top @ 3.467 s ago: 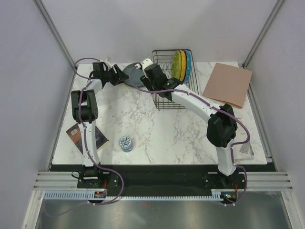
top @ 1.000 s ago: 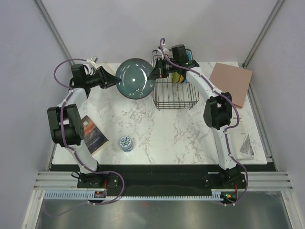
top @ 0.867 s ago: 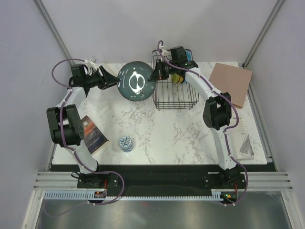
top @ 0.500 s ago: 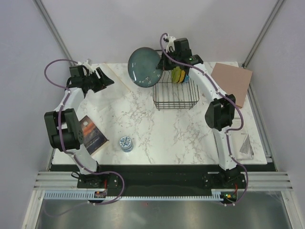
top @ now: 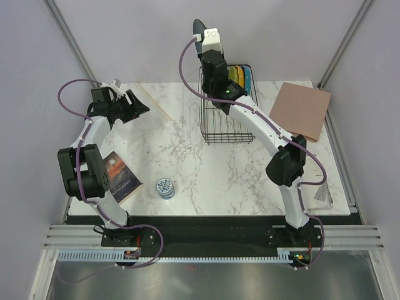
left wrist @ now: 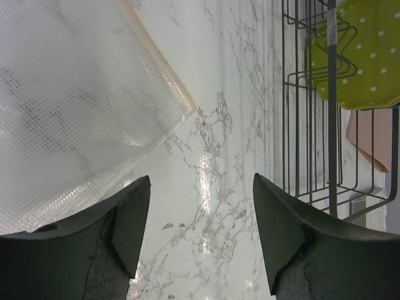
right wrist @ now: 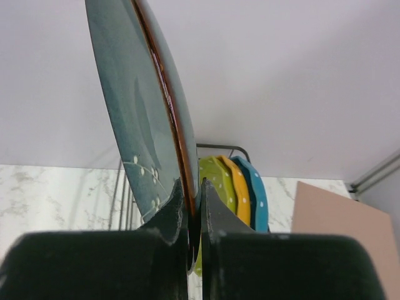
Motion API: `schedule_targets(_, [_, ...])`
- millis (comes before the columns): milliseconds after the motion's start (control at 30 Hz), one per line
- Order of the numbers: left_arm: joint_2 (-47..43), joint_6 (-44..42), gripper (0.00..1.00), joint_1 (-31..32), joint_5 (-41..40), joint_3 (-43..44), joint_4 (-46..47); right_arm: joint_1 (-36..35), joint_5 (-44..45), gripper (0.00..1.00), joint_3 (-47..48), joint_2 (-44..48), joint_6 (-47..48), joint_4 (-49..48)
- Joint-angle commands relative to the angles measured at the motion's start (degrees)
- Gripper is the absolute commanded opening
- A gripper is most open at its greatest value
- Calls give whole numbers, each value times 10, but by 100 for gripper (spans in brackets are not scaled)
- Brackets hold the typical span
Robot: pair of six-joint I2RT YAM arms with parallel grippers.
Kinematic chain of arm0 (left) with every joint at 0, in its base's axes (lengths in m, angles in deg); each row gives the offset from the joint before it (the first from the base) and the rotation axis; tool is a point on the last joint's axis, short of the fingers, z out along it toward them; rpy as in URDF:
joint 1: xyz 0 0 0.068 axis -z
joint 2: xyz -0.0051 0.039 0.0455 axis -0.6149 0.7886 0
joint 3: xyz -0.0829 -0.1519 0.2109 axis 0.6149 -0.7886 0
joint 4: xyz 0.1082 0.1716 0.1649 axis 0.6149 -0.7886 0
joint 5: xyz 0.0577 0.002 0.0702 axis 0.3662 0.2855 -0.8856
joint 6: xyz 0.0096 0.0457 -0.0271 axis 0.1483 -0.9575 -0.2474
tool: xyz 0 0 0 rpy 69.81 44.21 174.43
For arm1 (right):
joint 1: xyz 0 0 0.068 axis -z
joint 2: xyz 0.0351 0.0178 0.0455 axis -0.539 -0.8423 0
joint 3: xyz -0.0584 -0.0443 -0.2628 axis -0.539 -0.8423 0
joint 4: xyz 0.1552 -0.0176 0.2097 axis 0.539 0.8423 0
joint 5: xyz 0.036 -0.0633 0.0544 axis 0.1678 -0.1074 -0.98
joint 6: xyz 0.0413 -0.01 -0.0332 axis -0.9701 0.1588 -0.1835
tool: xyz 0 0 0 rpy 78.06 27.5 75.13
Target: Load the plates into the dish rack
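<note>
My right gripper [top: 203,36] is raised high above the black wire dish rack [top: 228,109]. It is shut on the rim of the smooth teal-grey plate [top: 198,26], which it holds upright and edge-on. In the right wrist view the jaws [right wrist: 195,187] pinch the plate [right wrist: 134,106] at its lower edge. Below it the lime-green plate [right wrist: 215,181], the orange plate [right wrist: 237,187] and the blue plate [right wrist: 254,187] stand upright in the rack's far end. My left gripper [top: 139,104] is open and empty over the back left of the table. It faces the rack [left wrist: 331,125] and the lime-green plate [left wrist: 362,56].
A clear mesh mat [left wrist: 75,106] lies at the back left. A small blue-white patterned tin [top: 165,187] and a dark booklet [top: 115,175] lie at the front left. A brown board [top: 299,110] lies right of the rack, and a paper slip [top: 322,195] at the right edge.
The left gripper let go of the teal-grey plate and drew back left. The right gripper lifted the plate up and turned it edge-on above the rack.
</note>
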Motion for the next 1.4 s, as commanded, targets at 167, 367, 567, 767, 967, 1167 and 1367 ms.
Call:
schedule_targets(167, [-30, 9, 73, -3, 26, -14, 16, 13, 150, 0, 86, -48, 103, -61])
schedule_targets(367, [-22, 14, 73, -3, 27, -21, 19, 22, 132, 0, 86, -59, 47, 19])
schedule_targets(567, [-8, 31, 75, -2, 47, -18, 19, 38, 123, 0, 89, -81, 23, 48])
schedule_targets(767, [-8, 22, 76, -4, 38, -24, 18, 40, 116, 0, 95, -101, 19, 52])
schedule_targets(967, [-7, 21, 76, -4, 38, -28, 19, 45, 118, 0, 123, -137, 0, 63])
schedule_targets(1167, [-9, 16, 76, -4, 34, -31, 18, 45, 120, 0, 133, -159, -13, 72])
schedule_targets(1367, [-2, 19, 76, -4, 35, -27, 18, 44, 137, 0, 128, -167, -46, 108])
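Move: The right hand already grips the dark plate by its near rim, high over the rack; the free slot just left of the green plate lies about 9 cm ahead, 6 cm to its right and some 25 cm below. At that same distance ahead and depth stand the green plate, 9 cm to the right, then the yellow, about 12 cm, and the blue, about 14 cm. From the idle left hand the slot is roughly 16 cm ahead, 34 cm to the right and 3 cm lower. Keeping the dark plate pinched, the right hand lowers it about 17 cm towards the slot beside the green plate, shifting some 5 cm to the right and slightly forward in the first half, then sinking nearly straight with a little more forward reach and slowing at the end. Early on the wrist rolls its left side down and swings clockwise, about 15 degrees each, and the fingers tip steadily downward by nearly 20 degrees, still shut on the rim. ##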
